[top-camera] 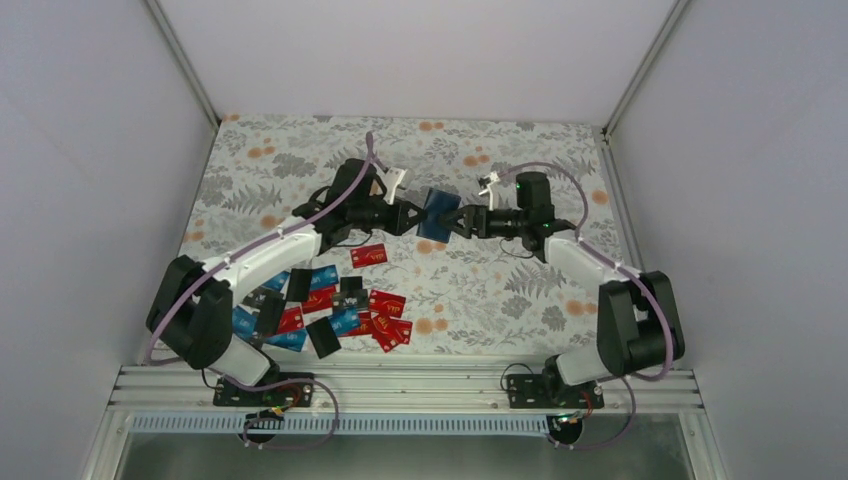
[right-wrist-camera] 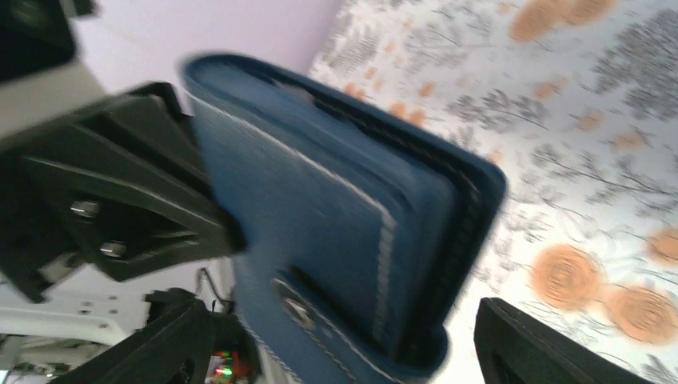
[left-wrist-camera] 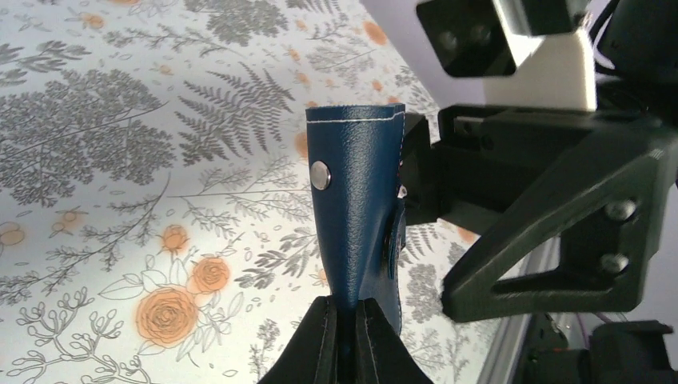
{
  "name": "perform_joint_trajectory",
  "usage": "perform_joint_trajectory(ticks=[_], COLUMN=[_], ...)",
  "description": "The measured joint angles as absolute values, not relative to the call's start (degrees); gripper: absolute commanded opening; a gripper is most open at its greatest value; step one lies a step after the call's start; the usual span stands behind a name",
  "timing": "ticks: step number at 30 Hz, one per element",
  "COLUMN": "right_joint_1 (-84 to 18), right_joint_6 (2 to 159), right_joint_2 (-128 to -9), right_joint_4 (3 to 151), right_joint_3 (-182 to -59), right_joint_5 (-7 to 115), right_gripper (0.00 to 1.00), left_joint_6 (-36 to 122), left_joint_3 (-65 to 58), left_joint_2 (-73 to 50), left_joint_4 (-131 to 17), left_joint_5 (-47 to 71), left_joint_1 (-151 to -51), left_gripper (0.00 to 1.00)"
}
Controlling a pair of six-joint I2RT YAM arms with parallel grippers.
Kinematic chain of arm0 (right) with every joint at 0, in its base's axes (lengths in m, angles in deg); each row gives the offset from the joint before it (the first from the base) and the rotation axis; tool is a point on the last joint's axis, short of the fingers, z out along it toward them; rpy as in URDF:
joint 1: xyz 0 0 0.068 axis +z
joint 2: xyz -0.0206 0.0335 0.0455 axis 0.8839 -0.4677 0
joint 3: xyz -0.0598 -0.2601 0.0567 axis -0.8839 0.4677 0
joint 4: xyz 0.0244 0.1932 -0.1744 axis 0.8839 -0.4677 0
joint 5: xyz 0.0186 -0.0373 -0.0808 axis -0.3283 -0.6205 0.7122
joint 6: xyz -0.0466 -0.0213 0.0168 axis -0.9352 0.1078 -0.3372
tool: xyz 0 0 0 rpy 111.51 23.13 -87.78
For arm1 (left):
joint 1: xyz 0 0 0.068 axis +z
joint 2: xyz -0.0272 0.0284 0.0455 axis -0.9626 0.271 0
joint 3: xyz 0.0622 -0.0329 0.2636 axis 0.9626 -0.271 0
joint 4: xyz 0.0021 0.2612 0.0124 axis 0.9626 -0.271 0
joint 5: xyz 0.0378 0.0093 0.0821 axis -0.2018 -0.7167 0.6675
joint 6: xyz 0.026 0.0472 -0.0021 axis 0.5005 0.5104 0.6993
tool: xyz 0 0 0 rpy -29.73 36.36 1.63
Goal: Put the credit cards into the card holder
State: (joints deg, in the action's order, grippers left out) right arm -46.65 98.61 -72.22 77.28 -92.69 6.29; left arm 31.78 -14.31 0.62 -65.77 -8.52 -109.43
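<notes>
The card holder, a dark navy wallet with a snap stud, hangs above the floral table between both arms. My left gripper is shut on its left edge; in the left wrist view its fingertips pinch the card holder tightly. My right gripper stands open at the holder's right end. In the right wrist view its two fingers stand wide apart, either side of the card holder without touching it. The credit cards, red, light blue and black, lie scattered at the near left, one red card apart from the pile.
A floral cloth covers the table. White enclosure walls and metal posts stand on three sides. An aluminium rail with both arm bases runs along the near edge.
</notes>
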Motion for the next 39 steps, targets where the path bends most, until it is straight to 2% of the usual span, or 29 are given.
perform_joint_trajectory(ticks=[6, 13, 16, 20, 24, 27, 30, 32, 35, 36, 39], right_joint_1=[-46.76, -46.98, -46.98, -46.96, -46.72, -45.89, -44.67, -43.66, -41.56, -41.02, -40.16], right_joint_6=[100.99, 102.67, 102.98, 103.09, 101.8, 100.2, 98.61, 97.84, 96.62, 96.25, 95.05], right_joint_2=[-67.04, -64.2, -63.98, -63.79, -63.04, -62.65, -62.54, -62.54, -62.54, -62.54, -62.61], right_joint_4=[81.17, 82.15, 82.94, 82.74, 81.06, 79.25, 78.05, 77.48, 76.1, 75.77, 75.01], right_joint_3=[-93.12, -94.57, -94.94, -95.07, -95.11, -95.79, -96.95, -97.54, -98.94, -99.48, -100.99], right_joint_5=[1.55, -0.92, -1.93, -3.81, -4.57, -4.18, -3.61, -3.24, -3.04, -3.04, -3.46], right_gripper=[0.67, 0.41, 0.29, 0.06, 0.04, 0.04, 0.04, 0.04, 0.04, 0.04, 0.04], left_joint_6=[32.28, 32.78, 32.91, 32.85, 32.74, 32.67, 33.06, 33.46, 34.18, 34.62, 36.08], left_joint_3=[-14.31, -14.31, -14.6, -16.35, -17.94, -18.79, -19.47, -20.08, -21.0, -21.37, -22.29], left_joint_2=[-2.85, -6.63, -7.6, -8.6, -9.72, -11.38, -13.78, -15.33, -17.78, -18.74, -21.83], left_joint_4=[-67.41, -67.56, -67.32, -66.79, -66.01, -66.38, -67.54, -68.0, -68.83, -69.26, -70.77], left_joint_5=[-11.79, -15.79, -18.42, -19.55, -19.49, -17.35, -13.08, -10.79, -7.88, -7.07, -5.65], left_joint_1=[-109.34, -109.23, -109.3, -109.26, -109.3, -109.72, -110.07, -110.02, -109.91, -109.91, -109.91], left_gripper=[0.02, 0.02, 0.02, 0.02, 0.04, 0.16, 0.33, 0.52, 0.7, 0.74, 0.75])
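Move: The left gripper already pinches the card holder by its left edge, in the air: the holder's middle lies about 4 cm to its right, 1 cm ahead and 1 cm below. From the open right gripper that middle is some 4 cm to the left, 1 cm ahead and 2 cm higher. About 19 cm below the left gripper, the lone red card lies roughly 11 cm left and level with it, the card pile's middle about 21 cm left and 13 cm back. Draw the left gripper back and up about 5 cm each with the holder, while the right gripper rises some 9 cm and back a little, its fingertips tilting up, and closes on the holder's clasp side. Once the right grips, open the left fingers and ease that hand a few centimetres left; let the right follow left, back and slightly up, turning counter-clockwise. ##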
